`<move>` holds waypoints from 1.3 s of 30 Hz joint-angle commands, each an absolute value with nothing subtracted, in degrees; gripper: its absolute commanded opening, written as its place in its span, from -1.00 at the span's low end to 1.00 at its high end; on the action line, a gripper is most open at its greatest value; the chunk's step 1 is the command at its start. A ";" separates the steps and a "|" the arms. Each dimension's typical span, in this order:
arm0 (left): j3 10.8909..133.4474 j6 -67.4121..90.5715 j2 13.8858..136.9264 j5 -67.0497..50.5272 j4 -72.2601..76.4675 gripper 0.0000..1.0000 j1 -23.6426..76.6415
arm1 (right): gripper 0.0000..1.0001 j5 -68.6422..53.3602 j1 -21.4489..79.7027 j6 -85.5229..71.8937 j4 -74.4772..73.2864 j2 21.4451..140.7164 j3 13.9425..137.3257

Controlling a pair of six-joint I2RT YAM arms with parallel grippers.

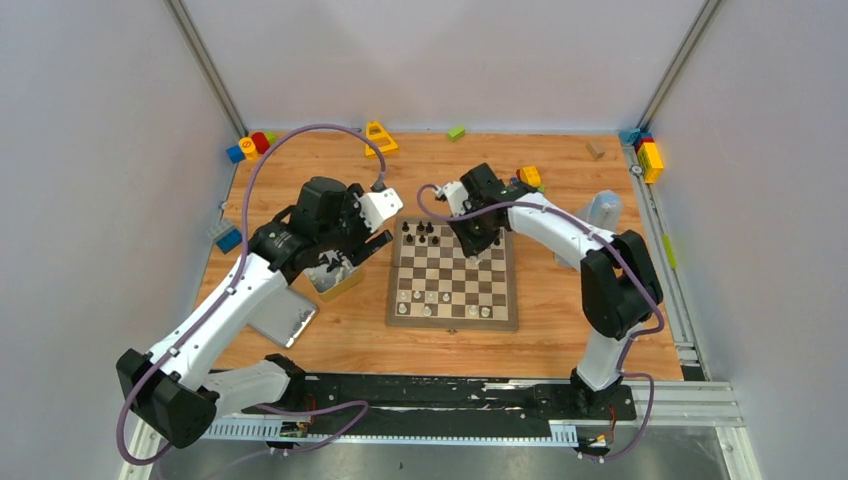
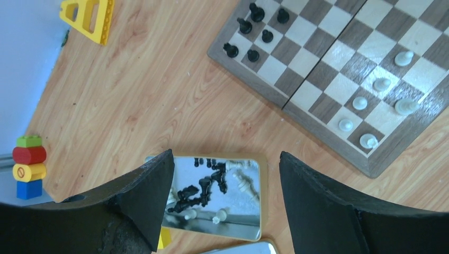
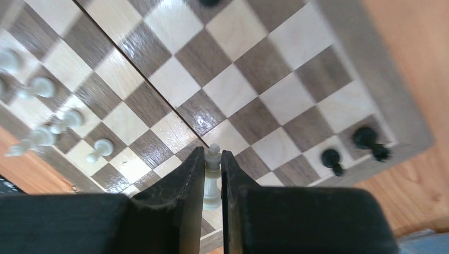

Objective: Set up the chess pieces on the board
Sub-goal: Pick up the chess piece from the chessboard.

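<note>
The board (image 1: 452,322) lies mid-table with several black chess pieces (image 1: 420,232) at its far left corner and several white ones (image 1: 430,298) along the near rows. My right gripper (image 3: 213,153) hangs over the board (image 3: 233,90) and is shut on a tall white piece (image 3: 212,180), held just above the squares. In the top view that gripper (image 1: 478,250) is over the board's far right part. My left gripper (image 2: 226,159) stands open above a silver tin (image 2: 249,222) holding several loose black and white pieces (image 2: 204,193).
The tin's flat lid (image 1: 283,318) lies near the left arm. Colourful toy blocks sit by the back wall (image 1: 380,138), the left corner (image 2: 29,165) and the right rail (image 1: 648,155). A clear plastic object (image 1: 603,212) stands right of the board.
</note>
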State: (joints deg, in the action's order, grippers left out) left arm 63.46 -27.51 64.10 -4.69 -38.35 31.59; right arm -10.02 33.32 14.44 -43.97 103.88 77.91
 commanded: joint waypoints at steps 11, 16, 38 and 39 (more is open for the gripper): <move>70.48 -7.34 75.28 -41.78 -13.51 0.57 29.18 | -1.00 -48.37 20.66 4.83 -22.21 82.03 82.47; 69.23 4.03 79.71 -53.83 4.86 0.54 29.30 | -1.00 -54.63 20.68 0.71 -9.59 75.81 74.23; 69.01 21.30 87.88 -61.59 30.41 0.08 33.79 | -1.00 -60.38 20.62 -8.96 2.00 74.47 68.99; 69.11 21.52 88.13 -61.91 30.52 0.03 33.77 | -1.00 -60.30 20.61 -9.01 2.10 74.27 68.85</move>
State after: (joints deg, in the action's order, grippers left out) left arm 68.05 18.37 87.64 -60.07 25.15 33.91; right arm -58.89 20.71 -7.70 -2.22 75.77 69.43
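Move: The white chess piece is already pinched in the right fingers, its middle about 2 cm below that hand point; the left gripper, where it is taken, waits roughly 24 cm to the left and 16 cm higher, about level in reach. From the left hand the piece lies some 24 cm right and 17 cm down. From the right hand, a black pair stands about 5 cm ahead and 5 right, the black cluster 4 ahead and 10 left, both 4 cm lower. The white piece goes up off the board in the right fingers' steady pinch, some 27 cm, first swinging a little forward and then back, ending slightly left, while that wrist tips about 60 degrees until its fingers point left. The left hand sweeps about 20 cm right and 10 cm up to meet it, rolling and turning clockwise to point right, and begins closing partway around the piece and the right fingertips. ##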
